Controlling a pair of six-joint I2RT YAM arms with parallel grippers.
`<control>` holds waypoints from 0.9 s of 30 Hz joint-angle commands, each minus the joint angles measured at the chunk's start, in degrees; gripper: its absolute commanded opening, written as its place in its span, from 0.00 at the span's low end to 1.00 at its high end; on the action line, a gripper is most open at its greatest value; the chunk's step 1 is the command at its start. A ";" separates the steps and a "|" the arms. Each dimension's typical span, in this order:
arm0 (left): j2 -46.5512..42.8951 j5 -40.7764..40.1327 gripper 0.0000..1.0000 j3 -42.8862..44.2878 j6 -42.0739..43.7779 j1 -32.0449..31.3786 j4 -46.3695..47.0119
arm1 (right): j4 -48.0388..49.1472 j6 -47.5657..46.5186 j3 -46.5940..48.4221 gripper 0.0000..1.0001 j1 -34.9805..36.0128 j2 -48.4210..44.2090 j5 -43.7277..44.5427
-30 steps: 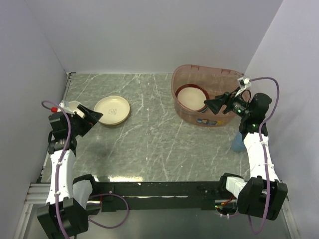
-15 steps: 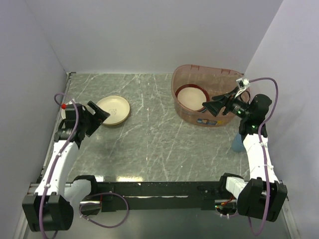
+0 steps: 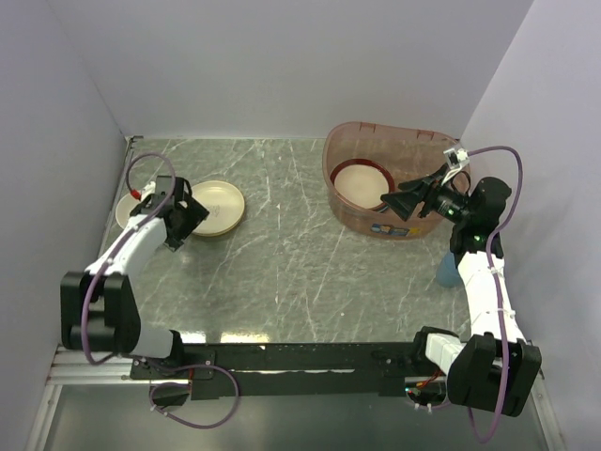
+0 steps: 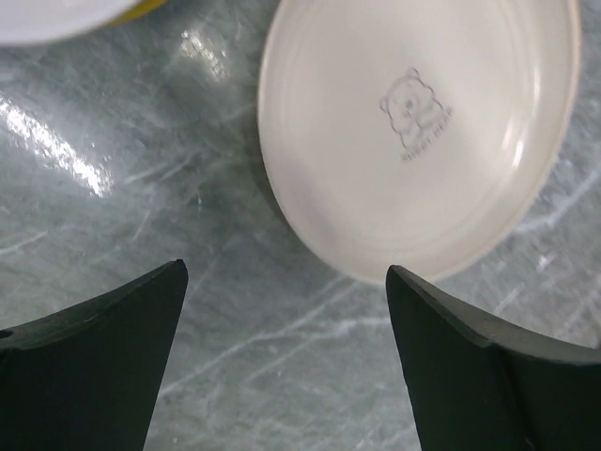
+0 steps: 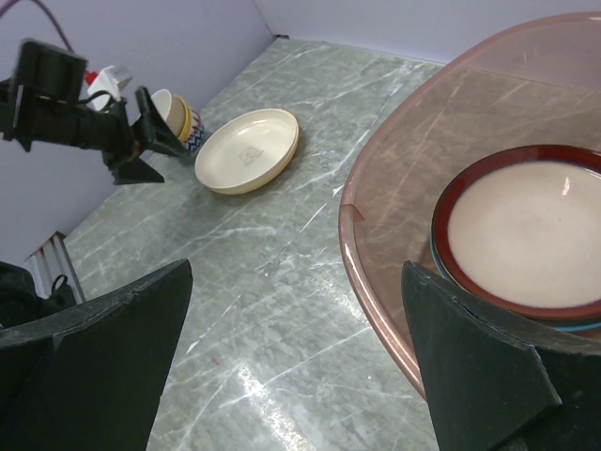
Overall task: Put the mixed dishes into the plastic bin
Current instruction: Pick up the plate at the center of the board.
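A cream dish with a bear stamp lies on the marble table at the left. My left gripper hovers open just short of the dish's near rim, holding nothing. A bowl, white inside with a yellow patterned outside, stands left of that arm. The pinkish plastic bin sits at the back right with a cream, red-rimmed plate inside. My right gripper hangs open and empty over the bin's front-left rim. A light blue cup stands by the right arm.
Purple walls close in the table on the left, back and right. The left arm reaches over the table's left side beside the bowl. A metal rail runs along the near edge between the arm bases.
The left arm has lowered its gripper beside the cream dish, uncovering the bowl at the left. The right arm has barely shifted.
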 commanded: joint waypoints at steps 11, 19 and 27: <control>11.78 -5.91 0.68 5.90 -2.53 -0.23 1.56 | 0.76 -1.72 1.28 1.00 -0.28 -0.17 -1.26; 13.72 -6.96 0.56 7.48 -2.71 -0.23 2.35 | 0.32 -1.89 1.55 1.00 -0.19 -0.17 -1.35; 13.72 -7.58 0.53 6.52 -3.41 -0.23 3.84 | 0.14 -2.16 1.64 1.00 -0.28 -0.09 -1.35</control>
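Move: The cream plate's middle lies about 8 cm ahead of the left hand, 4 cm to its right and some 6 cm lower, so its near-left rim is the part closest to the fingers. The stacked bowls stand roughly 14 cm to the left of the left hand and 6 cm ahead. From the idle right hand, the plate is about 44 cm to the left, 12 cm ahead and 26 cm below. The left hand heads for the near-left rim of the plate, sinking about 4 cm and easing some 3 cm forward and slightly left, with the descent done by halfway. Its fingers tip a little more steeply down and close from nearly wide open to about half, one on each side of the rim; whether they touch it yet can't be seen. ##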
